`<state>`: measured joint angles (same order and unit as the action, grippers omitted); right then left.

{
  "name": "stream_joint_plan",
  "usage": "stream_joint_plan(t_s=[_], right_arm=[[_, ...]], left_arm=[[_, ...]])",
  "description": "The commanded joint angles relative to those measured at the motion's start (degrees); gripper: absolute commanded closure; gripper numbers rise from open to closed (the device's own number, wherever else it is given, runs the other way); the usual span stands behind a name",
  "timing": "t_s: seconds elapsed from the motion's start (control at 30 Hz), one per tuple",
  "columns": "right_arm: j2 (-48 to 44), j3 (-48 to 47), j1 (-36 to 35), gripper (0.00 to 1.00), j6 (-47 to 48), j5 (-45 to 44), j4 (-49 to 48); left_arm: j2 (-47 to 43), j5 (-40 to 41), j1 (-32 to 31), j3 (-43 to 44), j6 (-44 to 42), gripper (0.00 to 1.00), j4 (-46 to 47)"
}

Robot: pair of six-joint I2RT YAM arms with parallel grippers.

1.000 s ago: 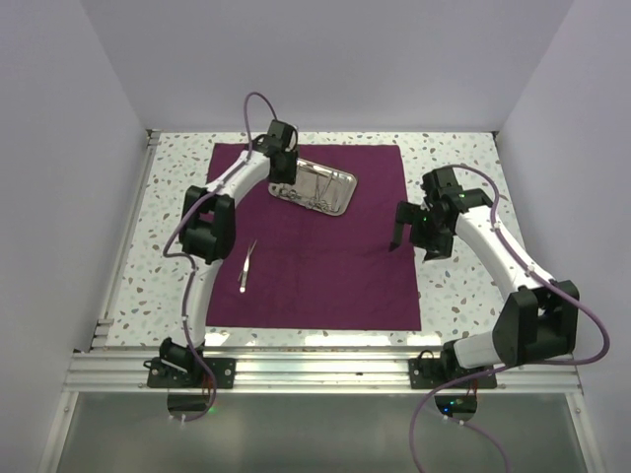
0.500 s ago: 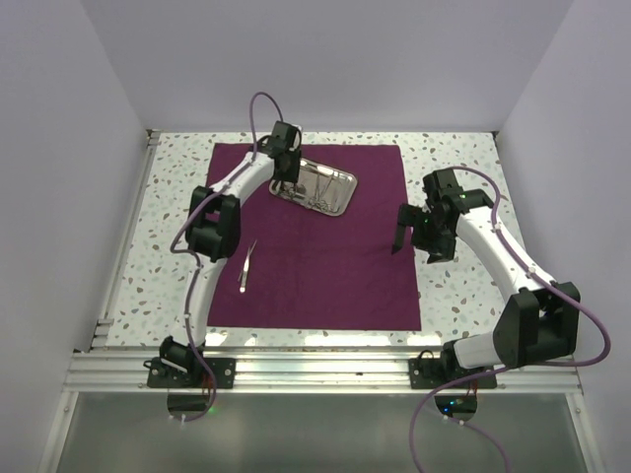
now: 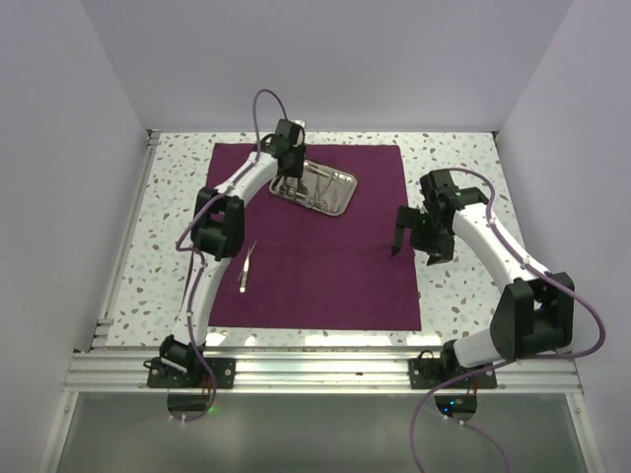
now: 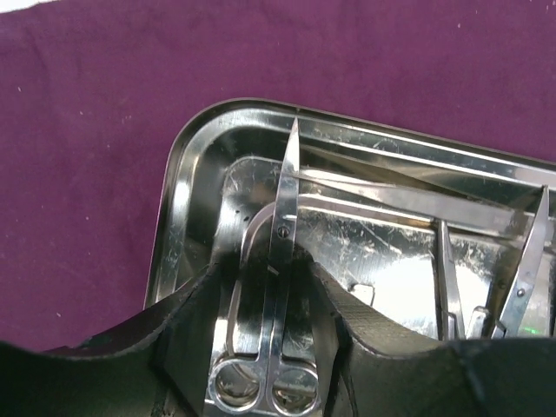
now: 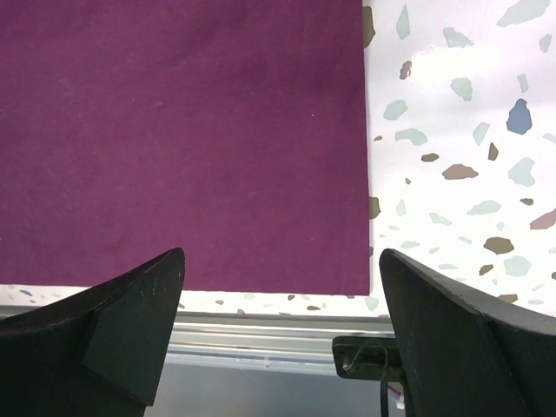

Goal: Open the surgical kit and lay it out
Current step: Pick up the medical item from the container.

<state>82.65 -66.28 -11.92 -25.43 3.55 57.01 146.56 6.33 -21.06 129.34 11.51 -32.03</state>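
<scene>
The plum cloth (image 3: 325, 266) lies spread flat on the table. On its far part sits the steel tray (image 3: 343, 200), whose rim (image 4: 187, 174) shows in the left wrist view. My left gripper (image 3: 287, 183) hangs over the tray's left end. Its fingers (image 4: 195, 321) stand on either side of the shanks of a pair of scissors (image 4: 282, 217), whose tip points at the far rim. More slim tools (image 4: 447, 261) lie in the tray's right part. One pair of tweezers (image 3: 245, 266) rests on the cloth at the left. My right gripper (image 3: 397, 241) hovers open over the cloth's right edge (image 5: 365, 174), holding nothing.
The speckled tabletop (image 3: 454, 168) shows around the cloth. A metal rail (image 3: 315, 370) runs along the near edge, with both arm bases on it. White walls close in the left, right and far sides.
My left gripper has shifted slightly right and farther back over the tray's left end. The right arm has barely moved; the tweezers and cloth have not moved.
</scene>
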Motion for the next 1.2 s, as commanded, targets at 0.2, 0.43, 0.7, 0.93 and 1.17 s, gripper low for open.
stream_joint_plan(t_s=[0.2,0.43,0.7,0.93,1.17], right_arm=[[3.65,-2.71,0.15,0.02,1.35,1.01,-0.67],[5.15,-2.89,0.23,0.02,1.08,1.98,-2.26],[5.59,-2.89,0.23,0.02,1.26,2.86,-2.7],[5.85,-3.33,0.23,0.02,1.44,3.3,-2.61],[5.77,-3.85,0.15,0.02,1.17,3.65,-2.96]], left_arm=[[7.68,3.79,0.49,1.53,0.27,0.67,-10.68],[6.55,0.45,1.98,-0.84,0.36,0.74,-12.27],[6.28,-5.27,2.34,-2.69,-0.25,0.91,-11.74],[7.07,-5.98,1.81,-3.39,-0.52,1.0,-13.32],[0.94,-3.86,1.81,-2.25,1.14,1.0,-11.13]])
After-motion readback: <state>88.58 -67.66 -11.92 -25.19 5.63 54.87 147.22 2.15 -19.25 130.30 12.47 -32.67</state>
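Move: The left hand is already inside the tray, its half-open fingers straddling the scissors, whose middle lies level with the hand point and about 1 cm below it. Of the neighbours, a flat steel instrument along the far rim is some 6 cm to the right and 2 cm ahead, and a second pair of scissors about 11 cm right and 2 cm back. From the idle right hand the scissors lie roughly 30 cm ahead, 29 cm left and 10 cm lower. The left fingers close from about half open onto the scissors and pinch them by the shanks just behind the pivot. The hand stays almost in place: it nudges barely 1 cm forward, then eases slightly left and sinks about half a centimetre, with the first hint of a rise at the end. Over the cloth, the empty, open right hand sinks about 2 cm and drifts a little forward and left. ##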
